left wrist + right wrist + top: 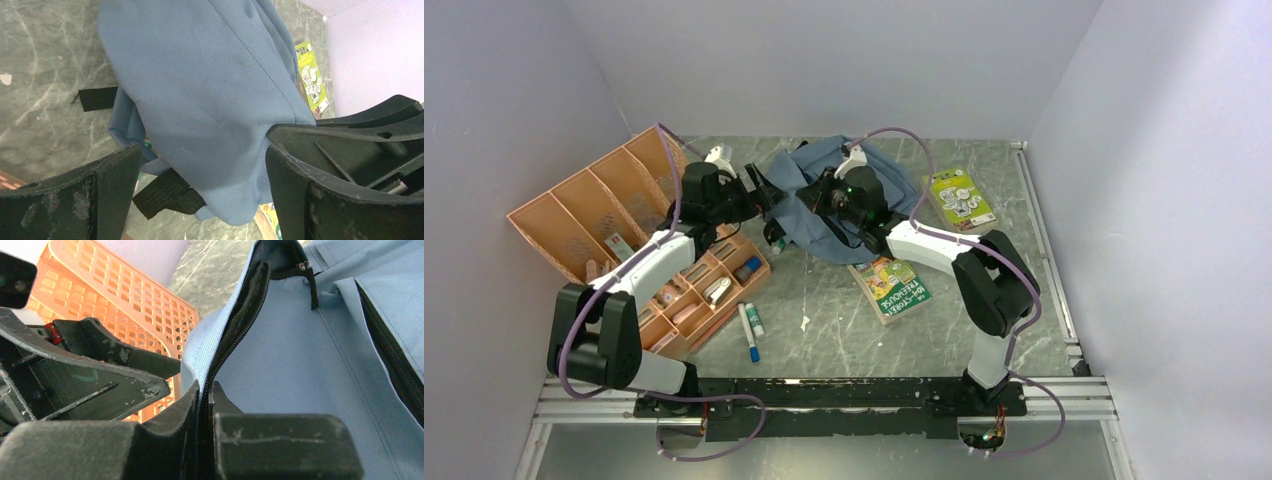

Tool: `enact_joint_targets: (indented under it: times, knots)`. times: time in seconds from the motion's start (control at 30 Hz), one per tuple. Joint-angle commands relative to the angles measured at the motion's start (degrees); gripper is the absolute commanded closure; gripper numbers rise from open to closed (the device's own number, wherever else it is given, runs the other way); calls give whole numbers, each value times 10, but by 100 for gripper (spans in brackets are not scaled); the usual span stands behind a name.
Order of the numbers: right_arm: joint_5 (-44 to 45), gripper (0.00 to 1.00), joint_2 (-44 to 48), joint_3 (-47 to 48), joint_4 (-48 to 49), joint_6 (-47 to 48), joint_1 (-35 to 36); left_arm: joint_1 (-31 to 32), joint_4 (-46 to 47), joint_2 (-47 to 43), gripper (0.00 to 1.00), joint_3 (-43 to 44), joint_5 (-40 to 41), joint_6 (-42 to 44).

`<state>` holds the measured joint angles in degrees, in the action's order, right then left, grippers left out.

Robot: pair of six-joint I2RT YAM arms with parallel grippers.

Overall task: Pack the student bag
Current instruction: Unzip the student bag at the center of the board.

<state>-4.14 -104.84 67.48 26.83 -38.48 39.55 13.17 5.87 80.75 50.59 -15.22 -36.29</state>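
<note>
The student bag (809,228), soft grey-blue with black zipper trim, lies crumpled at the table's back middle. My right gripper (821,196) is shut on its zipper edge (240,315), and the fabric and zipper teeth sit pinched between the pads (205,395). My left gripper (764,192) stands wide open just left of the bag. In the left wrist view the bag's lower corner (225,150) and a black strap (167,194) hang in the gap between the open fingers (202,190), touching neither pad.
An orange compartment tray (624,230) with small items sits at the left, close beside the left gripper. One picture book lies right of the bag, another in front of it. Markers (749,332) lie in front of the tray. Walls close in three sides.
</note>
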Motion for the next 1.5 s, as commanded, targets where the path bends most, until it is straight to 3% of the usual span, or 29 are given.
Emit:
enact_joint_targets:
  times: [0.0,0.1,0.23,0.47,0.73,0.87,1.07,1.47]
  knots:
    - [-18,89,25,-9,53,-5,-6,11,37,16,4,-7,-8,-20]
    - [-39,89,28,-15,64,-6,-6,13,58,29,13,-9,-12,-39]
    - [-48,85,34,-25,62,0,-6,13,94,47,34,-5,-19,-62]
    - [-17,62,85,-48,-3,61,-16,13,109,95,94,46,-61,-36]
    - [29,51,181,-75,-131,155,-61,11,169,116,95,57,-110,34]
    - [27,51,201,-82,-179,205,-77,10,189,123,95,60,-136,58]
    - [-53,50,201,-81,-204,265,-83,9,176,139,95,76,-149,65]
    - [-94,54,176,-70,-238,287,-82,10,175,135,95,73,-148,66]
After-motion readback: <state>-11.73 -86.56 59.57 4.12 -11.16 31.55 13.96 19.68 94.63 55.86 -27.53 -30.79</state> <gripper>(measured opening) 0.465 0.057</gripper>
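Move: The lifted edge of the student bag lies about 2 cm ahead of my open left hand, 2 cm to its right and 3 cm below. The bag's black buckle is some 3 cm left, 2 cm back and 10 cm below that hand; the treehouse book is 26 cm right, 16 cm back and 17 cm below. From my right hand, which still pinches the zip edge, the nearer stretch of zip rim is roughly 10 cm right, 5 cm back and 2 cm down. My left hand dips forward and right onto the student bag's lifted edge and shuts on the cloth, then carries on rightward, easing up slightly and turning about 15 degrees clockwise. Once it has its grip, my right fingers part to about half open and let go of the zip edge; that hand arcs up and about 11 cm to the right, then sinks and draws back towards the nearer zip rim, rolling about 25 degrees. ##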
